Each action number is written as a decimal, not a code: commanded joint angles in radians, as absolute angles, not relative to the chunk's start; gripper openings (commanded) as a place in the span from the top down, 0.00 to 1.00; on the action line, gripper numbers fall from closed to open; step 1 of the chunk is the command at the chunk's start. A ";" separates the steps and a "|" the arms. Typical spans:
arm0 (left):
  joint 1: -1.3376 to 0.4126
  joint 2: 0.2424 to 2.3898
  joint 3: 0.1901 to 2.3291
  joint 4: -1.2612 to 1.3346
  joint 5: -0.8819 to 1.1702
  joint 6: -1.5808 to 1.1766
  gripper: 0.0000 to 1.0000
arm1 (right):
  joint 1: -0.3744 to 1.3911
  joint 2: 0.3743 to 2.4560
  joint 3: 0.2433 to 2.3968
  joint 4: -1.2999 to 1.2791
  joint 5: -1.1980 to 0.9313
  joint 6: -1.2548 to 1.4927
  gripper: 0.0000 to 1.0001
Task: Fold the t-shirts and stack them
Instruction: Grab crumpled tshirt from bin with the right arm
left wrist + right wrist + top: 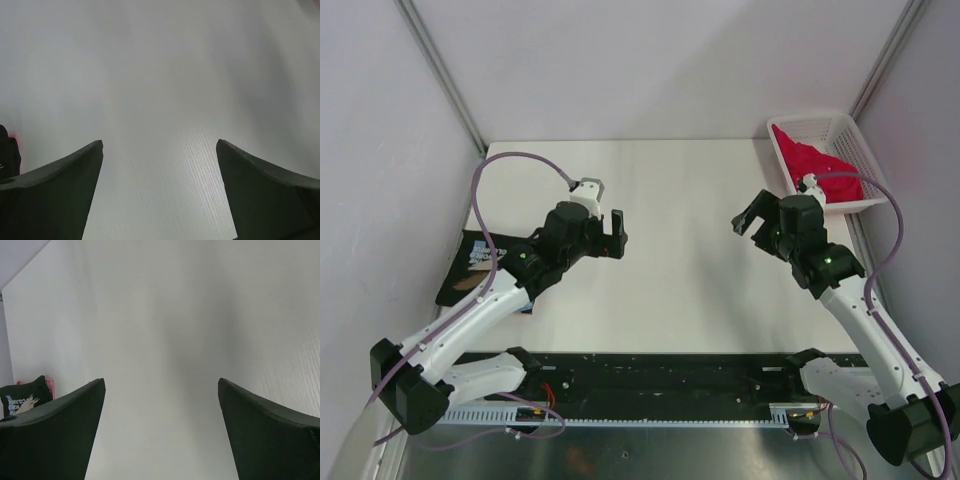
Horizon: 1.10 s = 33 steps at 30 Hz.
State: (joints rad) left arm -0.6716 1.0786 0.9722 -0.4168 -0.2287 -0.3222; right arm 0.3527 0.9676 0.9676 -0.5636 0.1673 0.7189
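The crimson-pink t-shirt (pixel 815 165) lies bunched in the white mesh basket (pixel 847 126) at the back right. The black t-shirt (pixel 472 262) lies folded flat at the table's left edge, partly under my left arm. Its printed chest shows at the far left of the right wrist view (pixel 21 399), with a small pink edge beside it. My left gripper (pixel 618 233) hovers open and empty over the bare table (pixel 160 145), right of the black shirt. My right gripper (pixel 748 216) is open and empty (pixel 161 381), just in front of the basket.
The white table (pixel 685 270) is walled in by pale panels at the back and both sides. A black rail with both arm bases (pixel 660 375) runs along the near edge. The basket sits in the back right corner.
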 commanded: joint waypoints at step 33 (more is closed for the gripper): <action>-0.664 0.937 0.890 -0.352 -0.164 -0.227 0.01 | -0.113 1.895 1.776 -0.325 0.319 0.550 0.01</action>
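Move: Out ahead and to the right of the right hand lies the crumpled red t-shirt, some 29 cm farther out, 27 cm to the right and roughly 18 cm below. It sits in the white bin, whose middle is about 31 cm ahead and 29 cm right; the bin's left rim is nearer, around 27 cm ahead and 17 cm right. From the left hand the t-shirt is about 30 cm ahead and 55 cm right. Swinging out towards the bin, the empty right hand first dips about 2 cm while going straight forward, then climbs back and sweeps forward and right together, some 25 cm out and 16 cm right in all. It turns about 25 degrees clockwise, fingers wide open, and ends high near the bin's left rim, still short of the t-shirt and touching nothing. ##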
